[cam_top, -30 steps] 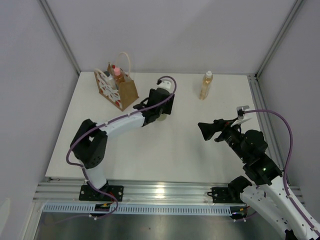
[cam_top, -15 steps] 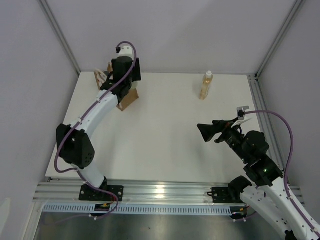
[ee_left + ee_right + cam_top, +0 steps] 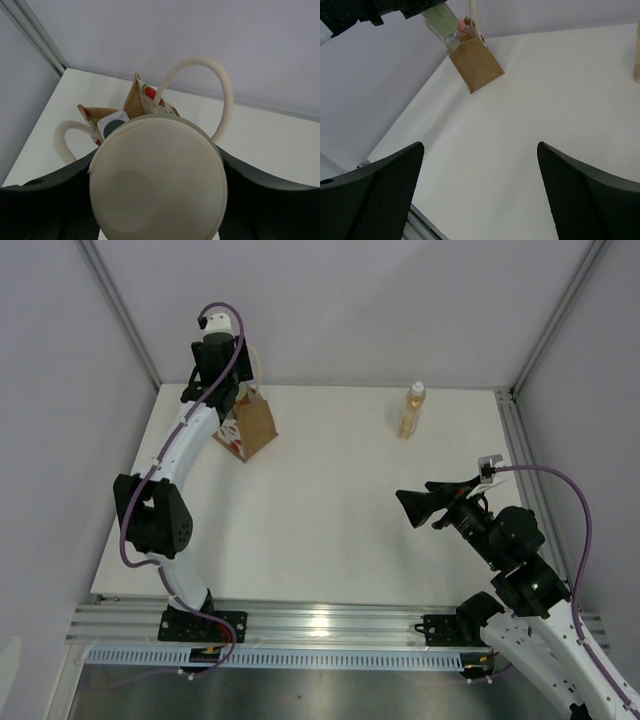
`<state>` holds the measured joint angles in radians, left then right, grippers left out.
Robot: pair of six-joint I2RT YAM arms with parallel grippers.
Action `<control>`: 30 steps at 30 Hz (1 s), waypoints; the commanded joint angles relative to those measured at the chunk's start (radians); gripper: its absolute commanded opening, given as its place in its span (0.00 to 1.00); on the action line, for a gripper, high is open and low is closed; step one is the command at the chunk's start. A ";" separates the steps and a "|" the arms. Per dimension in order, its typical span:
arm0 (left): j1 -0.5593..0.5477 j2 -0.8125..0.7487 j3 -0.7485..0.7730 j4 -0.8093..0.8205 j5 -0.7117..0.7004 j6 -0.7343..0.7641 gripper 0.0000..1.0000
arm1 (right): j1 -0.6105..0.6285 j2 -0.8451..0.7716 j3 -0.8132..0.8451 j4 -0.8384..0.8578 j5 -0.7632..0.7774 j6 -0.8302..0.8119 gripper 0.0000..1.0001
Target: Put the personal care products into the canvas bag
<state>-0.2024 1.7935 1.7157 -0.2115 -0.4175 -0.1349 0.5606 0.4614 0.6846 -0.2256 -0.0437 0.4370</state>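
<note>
My left gripper (image 3: 157, 165) is shut on a cream bottle (image 3: 157, 177), whose round base fills the left wrist view. It hangs tilted right over the mouth of the canvas bag (image 3: 134, 97), between the bag's two cream loop handles (image 3: 200, 65). A black cap (image 3: 114, 128) shows inside the bag. From the right wrist view, the cream bottle (image 3: 439, 21) points down at the bag (image 3: 477, 67), beside a pink cap (image 3: 462, 23). The tall amber bottle (image 3: 411, 410) stands alone at the back right. My right gripper (image 3: 412, 508) is open and holds nothing.
The canvas bag (image 3: 250, 425) stands at the table's back left corner, close to the side wall and the metal frame post (image 3: 120, 310). An aluminium rail (image 3: 320, 625) runs along the near edge.
My left arm has swung the cream bottle from the middle of the table back and left to above the bag. The right arm has barely moved.
</note>
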 commanded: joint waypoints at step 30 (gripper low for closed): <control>0.006 0.007 -0.117 0.245 -0.101 0.054 0.01 | -0.001 -0.010 0.027 0.002 0.005 -0.006 1.00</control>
<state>-0.2035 1.8805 1.6230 -0.0284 -0.5259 -0.0399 0.5606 0.4595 0.6846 -0.2272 -0.0383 0.4358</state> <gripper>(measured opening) 0.725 0.993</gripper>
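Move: My left hand holds the pale-green jar; the canvas bag's middle lies about 6 cm ahead, 6 cm to the left and some 18 cm below. Inside it, the pink-capped bottle is about 6 cm ahead and 4 cm left of me, the dark-capped white bottle about 5 cm ahead and 9 cm left, both around 17 cm lower. From my idle right hand the bag is roughly 40 cm ahead, 42 cm left and 18 cm below. I lower the pale-green jar with my left hand towards the bag's open mouth, sinking about 5 cm while easing some 2 cm forward and a little left, the wrist rolling slightly, left side up. Most of this comes quickly, then I all but hover over the bottles already inside, fingers keeping their grip on the jar. ##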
